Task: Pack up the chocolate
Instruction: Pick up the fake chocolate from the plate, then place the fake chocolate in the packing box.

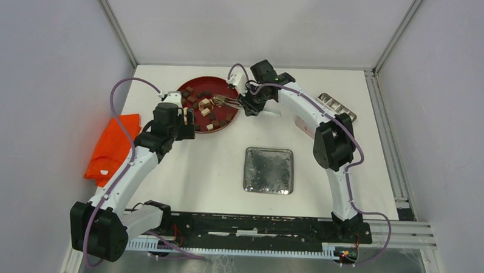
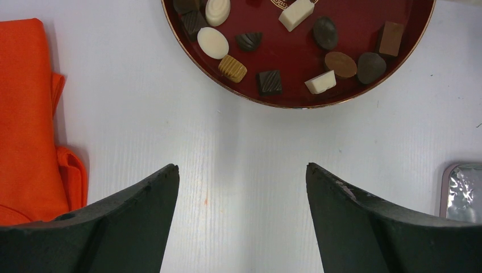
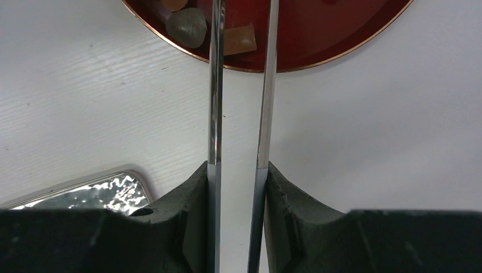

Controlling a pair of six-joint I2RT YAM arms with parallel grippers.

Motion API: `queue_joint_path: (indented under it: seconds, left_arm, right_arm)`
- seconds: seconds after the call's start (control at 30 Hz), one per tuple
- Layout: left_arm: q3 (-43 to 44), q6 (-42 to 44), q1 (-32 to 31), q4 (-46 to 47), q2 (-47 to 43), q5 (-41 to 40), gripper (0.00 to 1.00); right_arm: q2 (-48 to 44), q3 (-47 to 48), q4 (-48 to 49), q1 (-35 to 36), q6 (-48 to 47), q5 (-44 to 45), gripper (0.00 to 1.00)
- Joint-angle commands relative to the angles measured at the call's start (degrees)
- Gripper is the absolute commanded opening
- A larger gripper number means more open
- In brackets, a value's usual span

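The chocolate lies as several small dark, light brown and cream pieces on a round dark-red plate at the back of the table. My right gripper is shut on a pair of metal tongs whose tips reach over the plate among the pieces. In the right wrist view the two tong blades run from the gripper to the plate, next to a greyish chocolate. My left gripper is open and empty above the bare table, just short of the plate and a white oval chocolate.
An orange cloth lies at the left edge, also seen as the orange cloth beside my left fingers. A shiny square metal tray sits in the middle. A compartmented box stands at the right, partly behind the right arm.
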Motion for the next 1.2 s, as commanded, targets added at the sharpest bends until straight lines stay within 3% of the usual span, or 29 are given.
queue_joint_path:
  seconds: [0.0,0.27,0.6,0.87,1.17]
  left_arm:
    - [0.61,1.91,0.36,1.61,-0.89,-0.29,0.87]
    - [0.53,1.82,0.36,1.53,-1.91,0.12,0.87]
    - [0.48,1.64,0.37,1.64,-3.85,1.54,0.87]
    - [0.43,1.49,0.37,1.67,-4.71,2.31,0.87]
    - [0.35,1.55,0.36,1.68,-4.85,2.53,0.87]
  right_arm:
    - [-8.75,-2.08,3.07,0.07,0.83,-3.29,0.00]
    - [-26.06,-19.79,5.52,-5.43,-0.12,-6.94,0.00]
    - [-42.97,-42.45,7.32,-27.48,-2.40,-8.25,0.00]
    - [-43.01,-47.46,7.81,-40.56,-5.34,-7.28,0.00]
    - [-40.69,-48.63,7.25,-43.19,-6.38,-7.45,0.03]
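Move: The divided box the tongs are bound for lies about 33 cm to the right of the right hand, roughly level with it fore and aft and 10 cm below. The plate's middle is some 16 cm to this hand's left and 5 cm ahead; the steel tray about 22 cm back and 9 cm right. From the left hand the box is about 11 cm ahead, 53 cm right and 14 cm lower. Still gripping the tongs, the right hand arcs up and about 33 cm right to the box, turning clockwise. ##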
